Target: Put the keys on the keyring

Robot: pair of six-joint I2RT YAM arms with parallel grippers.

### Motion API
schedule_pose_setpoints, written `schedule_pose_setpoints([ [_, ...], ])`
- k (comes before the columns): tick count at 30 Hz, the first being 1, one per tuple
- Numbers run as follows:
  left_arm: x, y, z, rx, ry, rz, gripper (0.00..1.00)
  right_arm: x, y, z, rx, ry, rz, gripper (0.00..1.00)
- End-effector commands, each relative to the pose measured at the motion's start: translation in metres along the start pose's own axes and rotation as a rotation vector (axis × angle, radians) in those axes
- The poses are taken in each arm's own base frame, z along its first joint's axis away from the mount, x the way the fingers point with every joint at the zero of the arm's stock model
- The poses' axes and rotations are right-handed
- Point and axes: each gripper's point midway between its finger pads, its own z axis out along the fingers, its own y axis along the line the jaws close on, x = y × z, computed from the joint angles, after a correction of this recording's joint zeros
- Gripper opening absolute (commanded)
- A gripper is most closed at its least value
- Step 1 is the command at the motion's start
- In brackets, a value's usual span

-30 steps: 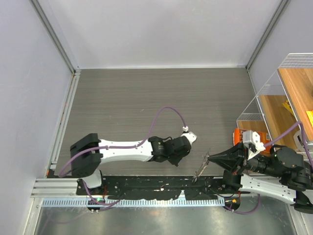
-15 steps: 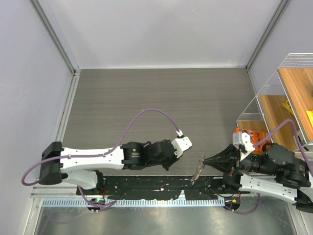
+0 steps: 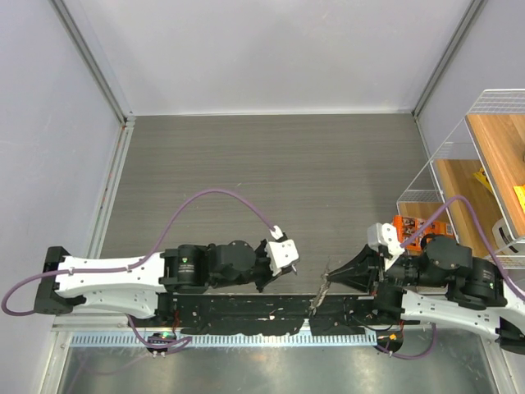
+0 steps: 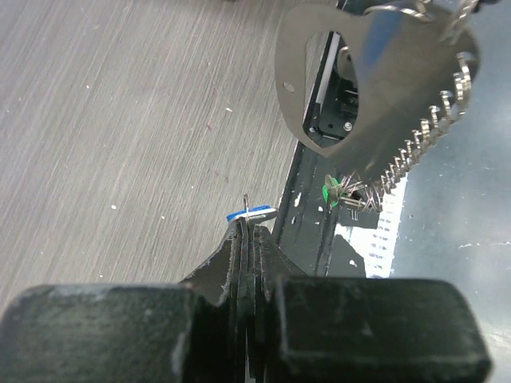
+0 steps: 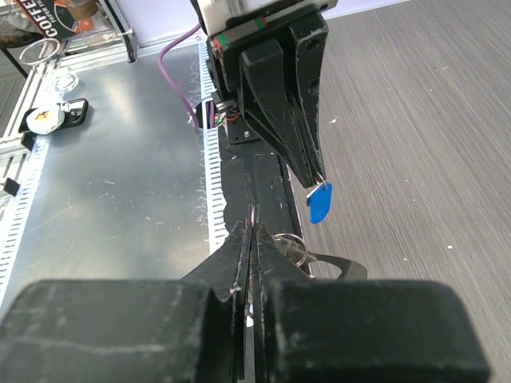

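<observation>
My left gripper is shut on a tiny blue-headed key, held by its metal shank well above the table's near edge. The blue key also shows in the right wrist view, hanging from the left gripper's fingertips. My right gripper is shut on the keyring's wire, with a flat silvery tag hanging below. In the left wrist view the tag looms blurred, with a green key dangling beneath. In the top view, the left gripper and right gripper face each other, with the keyring between.
The black base rail and a toothed white strip run along the near edge under both grippers. An orange packet lies by the wire basket at the right. Small items lie on the metal sheet.
The left arm has risen with the blue key. The right gripper has moved left with the keyring, staying close to the left gripper.
</observation>
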Motion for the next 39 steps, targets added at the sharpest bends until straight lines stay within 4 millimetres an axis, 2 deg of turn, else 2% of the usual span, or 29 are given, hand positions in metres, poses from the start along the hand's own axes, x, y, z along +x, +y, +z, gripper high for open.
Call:
schedule_pose_setpoints([
  [1,-0.026,-0.008,-0.015,0.046,-0.119,0.041,0.0,-0.022,0.011,0.013,-0.072,-0.06,-0.045,0.05],
  [7,-0.036,-0.026,-0.032,0.159,-0.176,0.059,0.0,-0.021,0.018,0.027,-0.136,-0.026,-0.087,0.05],
  [11,-0.045,-0.04,-0.048,0.252,-0.219,0.07,0.0,-0.021,0.032,0.032,-0.226,-0.004,-0.101,0.05],
  [18,-0.052,-0.052,-0.064,0.334,-0.262,0.091,0.0,-0.024,0.047,0.037,-0.321,-0.003,-0.091,0.06],
  [25,-0.055,-0.062,-0.07,0.395,-0.279,0.11,0.0,-0.029,0.049,0.042,-0.33,-0.017,-0.073,0.06],
  [39,-0.058,-0.062,-0.072,0.398,-0.297,0.117,0.0,-0.026,0.051,0.052,-0.356,-0.007,-0.059,0.05],
])
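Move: My right hand holds the keyring. Its loop is the target and sits some 6 cm right of my left hand, about 3 cm nearer the base and 5 cm higher; the metal plate hangs about 5 cm right and 4 back of my left hand, and the green key 4 right, 5 back and 3 lower. From my right hand, the blue key dangling from my left fingertips lies about 6 cm left, 3 ahead and 7 down. I draw my left hand back and lift it, each about 6 cm, with a slight drift left, carrying the dangling blue key up to the keyring's loop while the wrist swings some 20 degrees clockwise and levels a little. My right hand comes to meet it, about 5 cm left and then also back, turning counter-clockwise. Both ease off near each other, grips kept. ##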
